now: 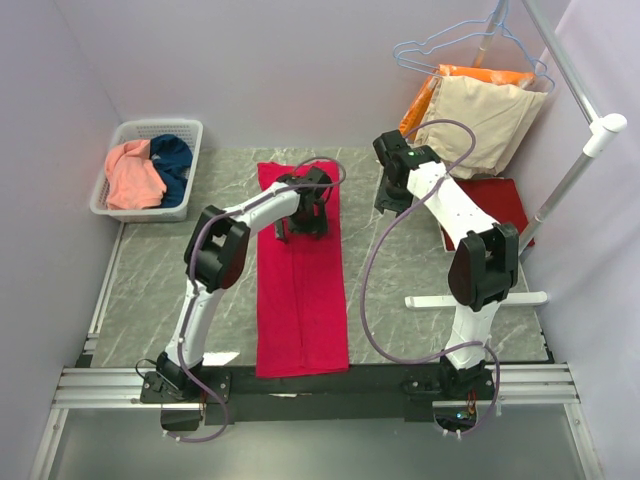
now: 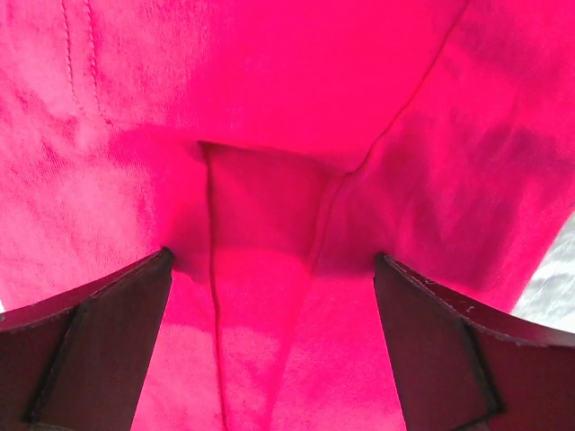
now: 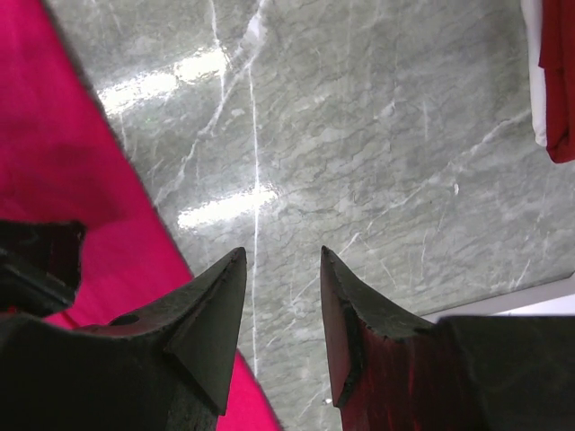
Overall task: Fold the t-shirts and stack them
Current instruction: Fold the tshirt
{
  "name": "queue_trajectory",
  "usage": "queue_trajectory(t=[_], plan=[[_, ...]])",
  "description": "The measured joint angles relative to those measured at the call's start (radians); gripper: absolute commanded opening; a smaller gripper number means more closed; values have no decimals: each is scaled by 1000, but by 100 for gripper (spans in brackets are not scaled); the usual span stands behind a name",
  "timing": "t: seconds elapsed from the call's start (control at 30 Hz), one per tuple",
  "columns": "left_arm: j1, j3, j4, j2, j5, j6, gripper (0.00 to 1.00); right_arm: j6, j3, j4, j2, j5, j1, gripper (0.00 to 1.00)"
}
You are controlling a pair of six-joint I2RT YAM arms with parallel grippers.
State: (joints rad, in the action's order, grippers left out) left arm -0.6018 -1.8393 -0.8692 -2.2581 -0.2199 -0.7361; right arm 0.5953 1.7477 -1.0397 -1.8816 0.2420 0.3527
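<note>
A bright crimson t-shirt (image 1: pixel 300 300) lies folded into a long strip down the middle of the table. My left gripper (image 1: pixel 300 215) hovers over its far half, open wide. In the left wrist view the left gripper (image 2: pixel 274 260) has its fingertips down at the crimson cloth (image 2: pixel 269 108), with a creased seam between them. My right gripper (image 1: pixel 392 195) stands open over bare marble just right of the strip, and the right wrist view shows the right gripper (image 3: pixel 283 253) holding nothing. A darker red t-shirt (image 1: pixel 490 205) lies folded at the right. A salmon-pink t-shirt (image 1: pixel 133 175) and a dark teal-blue t-shirt (image 1: pixel 173 160) sit in the basket.
The white basket (image 1: pixel 115 205) stands at the back left. A white clothes rack (image 1: pixel 585 160) with a foot bar (image 1: pixel 475 299) rises at the right. Beige and orange garments (image 1: pixel 480 110) hang from it on wire hangers. Walls close in on the left, the back and the right.
</note>
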Motion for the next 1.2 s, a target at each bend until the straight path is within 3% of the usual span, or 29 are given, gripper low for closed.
queue_trajectory(t=[0.2,0.53,0.7,0.97,1.2], plan=[[0,-222,-106,-128,-33,-4,99,-9,0,2,0,-8,0,45],[58,-480,-120,-279,-68,29,99,-15,34,-3,-4,-11,-7,44],[109,-467,-47,-280,-88,71,99,-18,79,-6,-23,-15,-13,44],[145,-264,164,-167,-95,176,99,-35,92,-2,-37,-29,-16,44],[124,-133,180,11,-72,210,100,-46,56,14,-24,-61,-16,43]])
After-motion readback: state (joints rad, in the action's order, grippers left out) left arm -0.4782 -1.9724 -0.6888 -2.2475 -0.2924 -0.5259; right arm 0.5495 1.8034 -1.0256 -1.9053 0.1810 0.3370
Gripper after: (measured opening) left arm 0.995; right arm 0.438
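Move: My left hand is down on the t-shirt, open fingers on the cloth. The shirt's middle lies about 10 cm back from it, in line sideways and just below. The white basket is some 33 cm to my left hand's left and 13 cm farther out, with the dark blue cloth in it about 28 cm left and 14 cm ahead. From my raised right hand the shirt's middle is roughly 21 cm left, 11 cm back and 13 cm down. With my left fingertips still pressing the t-shirt and spread wide, I slide forward along the table about 12 cm towards the back wall, veering some 4 cm left over the second half while the fingers tilt to point farther forward, some 15 degrees. Then I come off the cloth, lifting about 6 cm and easing back a little, fingers still open. ##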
